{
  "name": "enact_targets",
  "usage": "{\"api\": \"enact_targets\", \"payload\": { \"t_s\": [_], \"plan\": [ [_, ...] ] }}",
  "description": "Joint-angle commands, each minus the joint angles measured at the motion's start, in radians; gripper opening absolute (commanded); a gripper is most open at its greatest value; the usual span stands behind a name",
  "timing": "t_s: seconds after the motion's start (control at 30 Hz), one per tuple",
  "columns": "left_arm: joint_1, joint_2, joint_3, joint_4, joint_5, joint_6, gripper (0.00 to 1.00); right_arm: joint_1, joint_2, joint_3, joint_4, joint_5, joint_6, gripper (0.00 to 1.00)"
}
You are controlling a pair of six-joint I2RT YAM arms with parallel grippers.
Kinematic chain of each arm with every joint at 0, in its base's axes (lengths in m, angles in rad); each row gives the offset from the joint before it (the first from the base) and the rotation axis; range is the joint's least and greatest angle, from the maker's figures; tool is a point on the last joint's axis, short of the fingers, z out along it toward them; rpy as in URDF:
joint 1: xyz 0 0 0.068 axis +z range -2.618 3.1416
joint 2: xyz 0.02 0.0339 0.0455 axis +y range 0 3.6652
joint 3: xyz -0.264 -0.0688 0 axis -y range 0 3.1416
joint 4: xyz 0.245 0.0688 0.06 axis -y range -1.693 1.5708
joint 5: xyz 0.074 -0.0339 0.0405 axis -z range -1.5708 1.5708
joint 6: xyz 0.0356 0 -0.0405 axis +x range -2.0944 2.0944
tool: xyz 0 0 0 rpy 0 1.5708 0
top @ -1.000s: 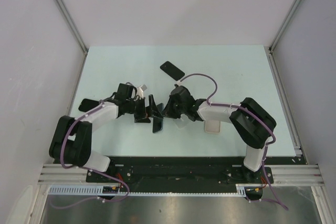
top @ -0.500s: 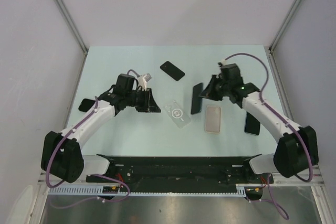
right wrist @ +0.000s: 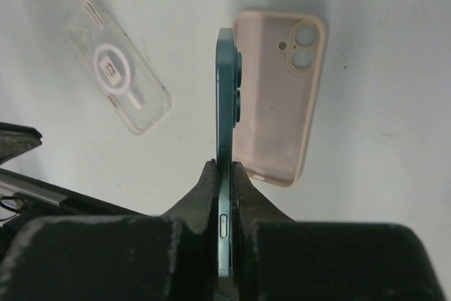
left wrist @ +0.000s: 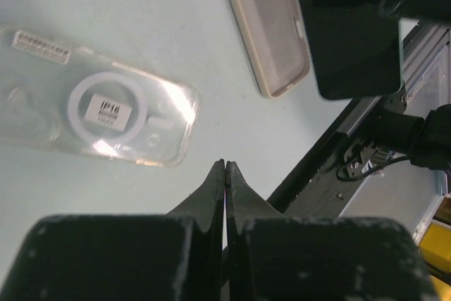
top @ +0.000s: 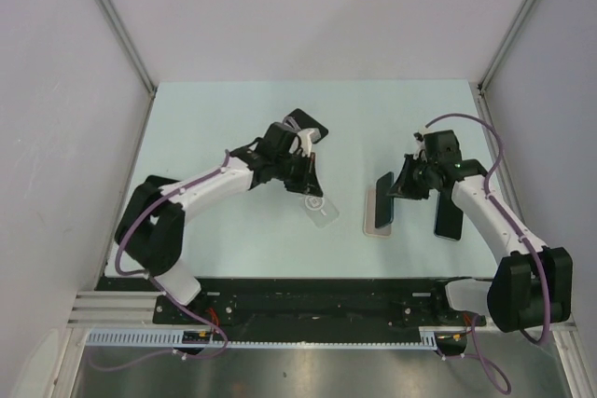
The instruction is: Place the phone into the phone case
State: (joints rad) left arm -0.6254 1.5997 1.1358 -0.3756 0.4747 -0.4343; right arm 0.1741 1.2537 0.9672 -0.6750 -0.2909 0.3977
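Note:
My right gripper (top: 397,189) (right wrist: 225,168) is shut on a teal phone (top: 382,189) (right wrist: 225,96), gripped by its faces and held on edge, long side up. Directly beneath the phone lies a beige phone case (top: 377,217) (right wrist: 278,96), hollow side up, camera cut-outs at its far end. A clear phone case (top: 318,209) (left wrist: 99,114) with a white ring lies flat to the left. My left gripper (top: 310,184) (left wrist: 225,168) hovers just behind the clear case, shut on nothing. In the left wrist view the beige case (left wrist: 265,29) and the dark held phone (left wrist: 352,33) show at top right.
A second dark phone (top: 449,221) lies flat right of the beige case, under my right forearm. A black phone (top: 315,126) lies at the back, partly hidden by my left wrist. The black base rail (top: 317,291) runs along the near edge.
The left gripper has moved right to just behind the clear case and has shut from wide open. The right gripper has carried the phone right, from beside the clear case to over the beige case.

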Motion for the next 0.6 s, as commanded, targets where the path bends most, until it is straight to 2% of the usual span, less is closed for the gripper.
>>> {"api": "enact_targets", "payload": {
  "t_s": [0.0,0.2,0.37,0.57],
  "plan": [
    [-0.068,0.104,0.111,0.072,-0.045,-0.049,0.00,-0.024,0.012,-0.083,0.127,-0.079,-0.034,0.00],
    [-0.129,0.276,0.209,0.101,-0.050,-0.073,0.00,-0.041,0.036,-0.173,0.221,-0.059,-0.037,0.00],
    [-0.165,0.402,0.289,0.113,-0.059,-0.087,0.00,-0.088,0.078,-0.246,0.345,-0.123,-0.016,0.00],
    [-0.186,0.483,0.324,0.125,-0.048,-0.100,0.00,-0.104,0.096,-0.263,0.362,-0.143,-0.020,0.00]
  ]
}}
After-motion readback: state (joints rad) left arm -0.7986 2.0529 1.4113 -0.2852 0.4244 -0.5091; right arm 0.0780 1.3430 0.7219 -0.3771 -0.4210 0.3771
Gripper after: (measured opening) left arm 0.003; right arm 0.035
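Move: Almost directly under the right hand, which already holds the phone on edge, lies the open pink phone case, about 12 cm down and 2 cm to the left. The clear case is some 21 cm to that hand's left and 2 cm farther out; another black phone lies about 19 cm to its right and 2 cm nearer. From the left hand the pink case is about 18 cm to the right and 12 cm lower, with the clear case beneath and 2 cm farther out. Lowering the phone, its free long edge first, the right hand sinks about 7 cm into the left side of the pink case, easing back slightly and then forward again while keeping its pinch. Meanwhile the left hand, fingers shut and empty, sweeps some 10 cm right and 8 cm down towards the case's left rim, stopping short of touching. ##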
